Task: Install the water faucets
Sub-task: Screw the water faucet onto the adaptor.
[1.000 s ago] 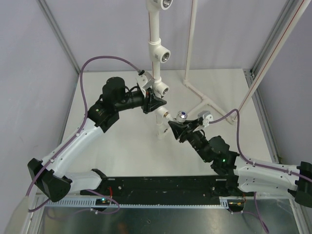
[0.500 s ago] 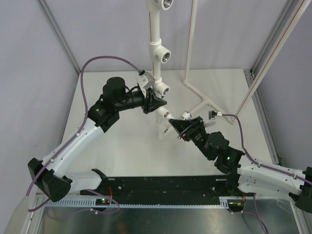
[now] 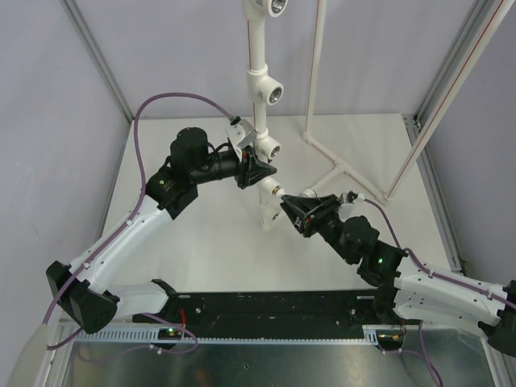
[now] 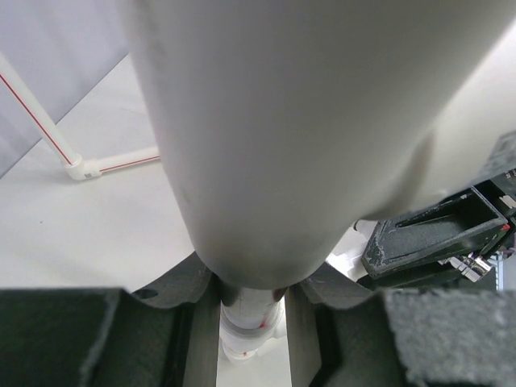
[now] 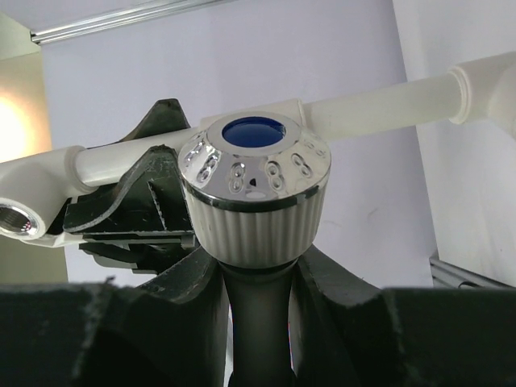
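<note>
The water faucet (image 5: 255, 187), white with a ribbed chrome knob and blue centre, is held in my right gripper (image 5: 258, 274), whose jaws are shut on its body just below the knob. In the top view the faucet (image 3: 307, 194) lies level, its threaded end against the second-lowest tee socket (image 3: 271, 190) of the upright white pipe frame (image 3: 256, 48). My left gripper (image 3: 256, 171) is shut on that pipe just above the socket. In the left wrist view the pipe (image 4: 282, 121) fills the picture and the left gripper (image 4: 251, 302) clamps it.
Three more tee sockets (image 3: 274, 93) (image 3: 270, 148) sit higher on the pipe. A second white pipe frame with red lines (image 3: 347, 169) lies at the back right. Cage posts (image 3: 97, 56) stand at the corners. A black rail (image 3: 266, 306) runs along the near edge.
My right gripper has rolled with the faucet; the blue knob top no longer faces the top camera. The left arm has not moved.
</note>
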Robot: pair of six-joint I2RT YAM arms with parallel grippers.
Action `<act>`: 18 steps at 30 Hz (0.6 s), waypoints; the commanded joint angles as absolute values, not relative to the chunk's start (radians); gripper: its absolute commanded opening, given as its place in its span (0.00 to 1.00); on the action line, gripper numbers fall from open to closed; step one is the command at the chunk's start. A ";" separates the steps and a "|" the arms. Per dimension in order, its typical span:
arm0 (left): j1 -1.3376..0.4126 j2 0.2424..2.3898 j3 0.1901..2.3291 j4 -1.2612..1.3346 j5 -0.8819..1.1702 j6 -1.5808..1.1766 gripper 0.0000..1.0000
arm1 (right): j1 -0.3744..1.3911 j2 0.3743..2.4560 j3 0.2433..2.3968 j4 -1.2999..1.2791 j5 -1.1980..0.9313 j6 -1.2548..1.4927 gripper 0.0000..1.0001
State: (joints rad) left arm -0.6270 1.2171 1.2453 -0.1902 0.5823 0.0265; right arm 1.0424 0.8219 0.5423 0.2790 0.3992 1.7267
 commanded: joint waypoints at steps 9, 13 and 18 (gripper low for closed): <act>-0.649 1.224 1.233 -0.293 0.695 -0.051 0.00 | 1.023 0.724 0.546 0.280 0.438 1.690 0.82; -0.644 1.226 1.233 -0.293 0.695 -0.051 0.00 | 1.022 0.680 0.545 0.216 0.439 1.665 0.97; -0.641 1.226 1.234 -0.293 0.696 -0.052 0.00 | 1.036 0.597 0.530 0.103 0.454 1.621 0.99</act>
State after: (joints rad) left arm -0.6304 1.2175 1.2453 -0.1905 0.5892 0.0273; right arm 1.0264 0.6586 0.5373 0.2001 0.4114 1.6688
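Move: The faucet's body is still between the right gripper's pads, its knob about 4 cm ahead and 3 cm to the right. The adaptor joint lies about 6 cm ahead and 5 cm left of that hand, roughly level; the open tee is some 9 cm ahead, 6 cm left and 13 cm higher. From the left gripper, still clamped on the pipe, the faucet body lies about 8 cm back, 8 cm right and 5 cm lower. Open the right gripper from its grip on the faucet body to nearly full width, and draw it off to the right by about 3 cm while lifting some 2.5 cm, easing back slightly towards the end with hardly any wrist turn. Keep the left gripper still, holding the pipe. ##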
